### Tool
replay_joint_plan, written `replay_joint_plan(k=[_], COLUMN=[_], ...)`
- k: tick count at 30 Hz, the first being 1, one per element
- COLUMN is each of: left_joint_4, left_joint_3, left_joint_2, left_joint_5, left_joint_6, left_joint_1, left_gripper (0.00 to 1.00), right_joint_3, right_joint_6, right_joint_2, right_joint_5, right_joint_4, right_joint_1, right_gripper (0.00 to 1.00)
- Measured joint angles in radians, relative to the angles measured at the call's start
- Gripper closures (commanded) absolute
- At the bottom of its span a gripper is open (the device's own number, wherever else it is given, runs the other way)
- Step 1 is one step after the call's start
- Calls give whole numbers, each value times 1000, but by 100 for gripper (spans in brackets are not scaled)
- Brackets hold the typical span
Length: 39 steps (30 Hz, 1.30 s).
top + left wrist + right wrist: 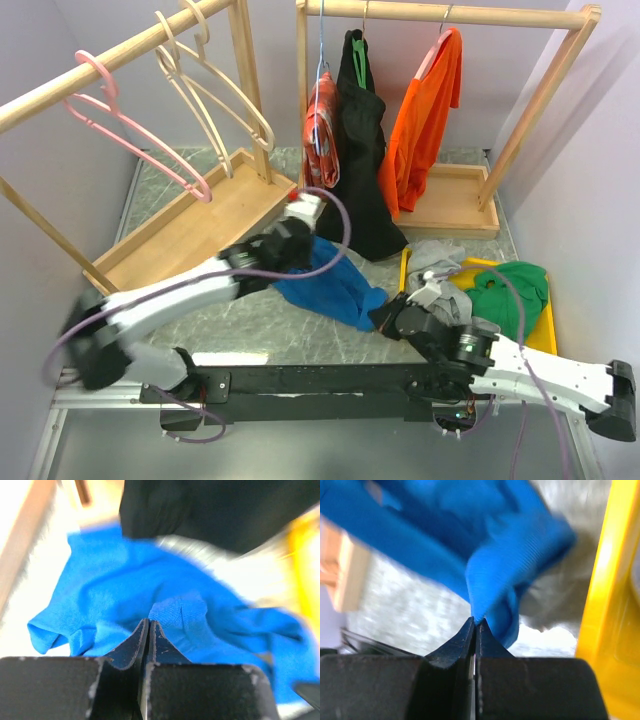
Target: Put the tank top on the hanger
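Observation:
The blue tank top (335, 283) is held up off the table between my two arms. My left gripper (308, 250) is at its far left edge, and in the left wrist view the jaws (149, 623) are shut with a raised fold of the tank top (175, 611) at their tips. My right gripper (384, 315) is at its near right corner, shut on a tip of the tank top (505, 575) that rises from the closed jaws (475, 621). The pink hanger (135, 135) hangs on the left wooden rack, well apart from both grippers.
Two cream hangers (215, 90) hang beside the pink one. The left rack's wooden base (190, 225) lies just behind my left arm. The right rack holds red (321, 130), black (362, 150) and orange (425, 115) garments. A yellow tray (545, 330) holds green (512, 290) and grey (437, 265) garments.

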Motion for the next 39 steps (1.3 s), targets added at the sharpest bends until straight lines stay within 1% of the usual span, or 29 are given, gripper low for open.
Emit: replay_joint_plan(k=[4, 6, 8, 12, 15, 17, 19, 20, 22, 24, 27, 28, 30, 32, 33, 34, 36, 37, 38, 39], left_joint_4=[-10, -18, -28, -67, -86, -85, -86, -84, -71, -67, -53, -46, -37, -26, -22, -16, -11, -10, -10, -13], left_joint_3=[-8, -1, 27, 154, 256, 290, 285, 268, 188, 72, -114, -183, -308, -433, -491, -550, -615, -639, -657, -663], left_joint_2=[-270, -374, -441, -466, -468, -482, -514, -534, -585, -641, -681, -691, -694, -706, -718, -734, -759, -772, -786, -800], left_joint_5=[7, 6, 0, -32, -63, -82, -89, -90, -86, -76, -49, -35, -6, 23, 34, 45, 53, 54, 55, 53], left_joint_6=[-25, -35, -40, -40, -34, -33, -37, -43, -64, -98, -154, -179, -222, -276, -303, -334, -373, -393, -413, -420], left_joint_1=[-12, -12, -12, -12, -12, -12, -12, -12, -12, -12, -12, -12, -12, -12, -12, -12, -12, -12, -12, -12], left_gripper=[99, 99, 99, 99, 99, 99, 99, 99, 99, 99, 99, 96, 96, 92, 86, 70, 56, 34, 29, 26], right_joint_3=[183, 320, 475, 800, 1016, 1127, 1166, 1157, 1064, 906, 652, 559, 389, 264, 222, 171, 129, 124, 125, 127], right_joint_6=[-51, -111, -185, -370, -497, -550, -579, -582, -575, -546, -475, -449, -399, -356, -341, -320, -300, -296, -295, -294], right_joint_2=[-52, -47, -21, 106, 208, 264, 286, 284, 252, 201, 143, 130, 122, 148, 169, 200, 251, 277, 298, 311], right_joint_5=[113, 187, 252, 324, 312, 284, 250, 238, 202, 153, 66, 27, -53, -129, -156, -194, -241, -261, -270, -277], right_joint_4=[-116, -148, -164, -149, -138, -132, -117, -115, -87, -69, -50, -35, -3, 30, 44, 69, 96, 103, 119, 130], right_joint_1=[0, 0, -5, -49, -109, -154, -185, -192, -198, -198, -198, -198, -198, -198, -198, -199, -198, -198, -198, -198], right_gripper=[100, 100, 100, 100, 100, 100, 100, 100, 100, 100, 100, 100, 100, 100, 100, 100, 100, 100, 100, 97])
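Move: Both grippers already pinch the blue tank top. Its middle lies about 8 cm back, 4 cm right and 8 cm below the left hand; from the right hand it is some 8 cm ahead, 10 cm left and 2 cm lower. The black dress's hem hangs roughly 12 cm right and 5 cm ahead of the left hand, at a height 5 cm below it. The yellow bin's middle is some 25 cm right of the right hand, 3 cm ahead and 4 cm below. Swiftly up and straight back down, both arms flick the tank top over the table: the left hand rises some 30 cm and the right 40, wrists tipping up, then both sink. The left ends a little below its start, drawn back and left about 10 cm each way, opening its fingers at the cloth's left end; the right returns nearly to its starting place, still pinching. ##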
